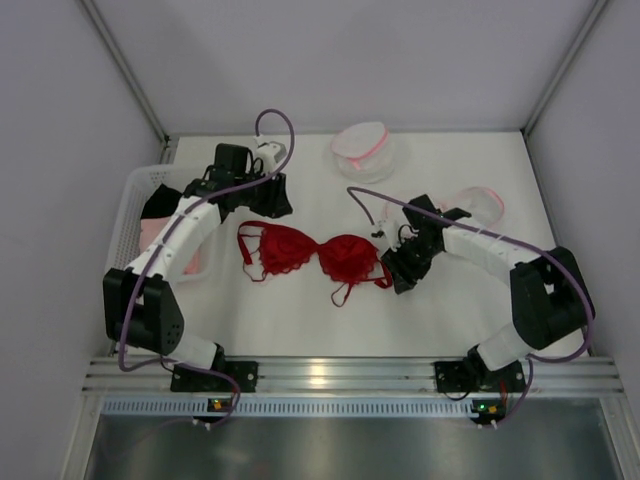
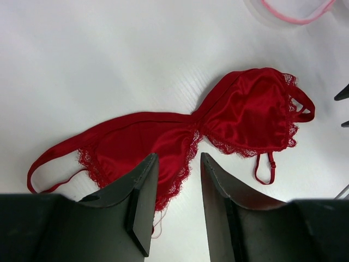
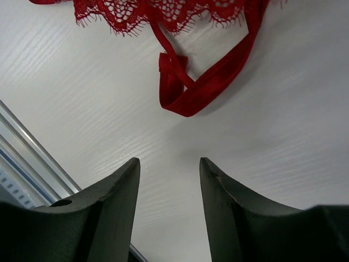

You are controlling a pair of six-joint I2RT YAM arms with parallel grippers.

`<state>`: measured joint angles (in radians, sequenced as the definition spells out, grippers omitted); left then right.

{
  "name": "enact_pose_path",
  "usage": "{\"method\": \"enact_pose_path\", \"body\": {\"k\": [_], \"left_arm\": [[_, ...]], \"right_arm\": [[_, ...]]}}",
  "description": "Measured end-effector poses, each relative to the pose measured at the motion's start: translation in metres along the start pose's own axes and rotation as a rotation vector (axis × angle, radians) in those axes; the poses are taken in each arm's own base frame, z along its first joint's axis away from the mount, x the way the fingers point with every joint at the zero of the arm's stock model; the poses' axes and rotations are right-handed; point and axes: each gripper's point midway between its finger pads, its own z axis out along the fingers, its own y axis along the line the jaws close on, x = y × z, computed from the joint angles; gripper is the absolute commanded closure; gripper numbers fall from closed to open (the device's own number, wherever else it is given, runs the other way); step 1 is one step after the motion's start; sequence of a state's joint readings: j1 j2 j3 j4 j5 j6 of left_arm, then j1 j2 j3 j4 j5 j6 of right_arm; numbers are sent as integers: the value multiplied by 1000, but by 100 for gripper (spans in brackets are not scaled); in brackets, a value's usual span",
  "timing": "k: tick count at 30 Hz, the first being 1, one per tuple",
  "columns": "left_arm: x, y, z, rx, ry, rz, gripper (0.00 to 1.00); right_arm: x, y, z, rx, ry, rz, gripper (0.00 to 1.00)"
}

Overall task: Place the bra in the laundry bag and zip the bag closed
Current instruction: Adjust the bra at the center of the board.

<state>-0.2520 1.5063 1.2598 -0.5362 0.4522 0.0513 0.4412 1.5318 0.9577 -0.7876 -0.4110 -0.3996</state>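
The red lace bra lies spread flat on the white table, between the two arms. A white mesh laundry bag with pink trim sits at the back of the table. My left gripper hovers just behind the bra's left cup. In the left wrist view it is open over the lace edge of the bra, holding nothing. My right gripper is at the bra's right end. In the right wrist view it is open over bare table, short of the looped strap.
A second pink-trimmed mesh bag lies beside the right arm; a pink rim shows in the left wrist view. A white basket with clothes stands at the left edge. A metal rail runs along the near edge.
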Motion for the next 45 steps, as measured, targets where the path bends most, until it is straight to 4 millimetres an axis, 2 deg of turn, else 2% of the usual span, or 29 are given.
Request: {"method": "enact_pose_path", "body": {"k": [6,11,15,17,22,27,30,35,39,45], "left_arm": [[-7,4,-11,-21,-30,1,57],[-10,9,-17,-48,-43,1,57],[-16,10,-29,-69,-75,12,55],[-20,10,-36,-82,-95,20,55],[-20,7,-46,-90,-116,32,55],[-15,7,-44,-85,-103,46,56],[-13,7,-44,-76,-100,62,55],[-8,3,-41,-41,-89,94,55],[3,4,-37,-33,-64,109,55],[9,7,-35,-35,-52,110,55]], "right_arm": [[-14,2,14,69,-4,-71,51],[-15,-6,38,99,17,-35,53],[-25,-10,41,122,-19,-12,91],[-23,-12,42,130,-14,-7,99],[-17,-12,30,151,4,-33,100],[-13,-4,-7,160,9,-114,100],[-24,4,-29,141,-4,-172,100],[-51,22,-52,50,-24,-193,100],[-85,33,-48,-71,-37,-168,100],[-119,38,-16,-240,-8,-42,100]]}}
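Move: The bra's right-hand strap loop lies about 2 cm ahead of my right hand, 3 cm to its left and 4 cm below. At that same table height, the right cup's middle is roughly 8 cm ahead and 13 cm left of this hand, and the small lower strap loop some 2 cm back and 14 cm left. From my left hand, the right-hand strap loop is around 17 cm back, 26 cm right and 17 cm down. I reach my open right hand forward, left and down about 3 cm each way, pinch the outer strap loop, ease up with a short draw to the right, then lift it to some 11 cm above the pinch and carry it leftward and a little forward over the right cup, starting to sink. My empty left hand, still half open, rises about 4 cm, drifting left, then settles partly back down and draws back 2 cm. ##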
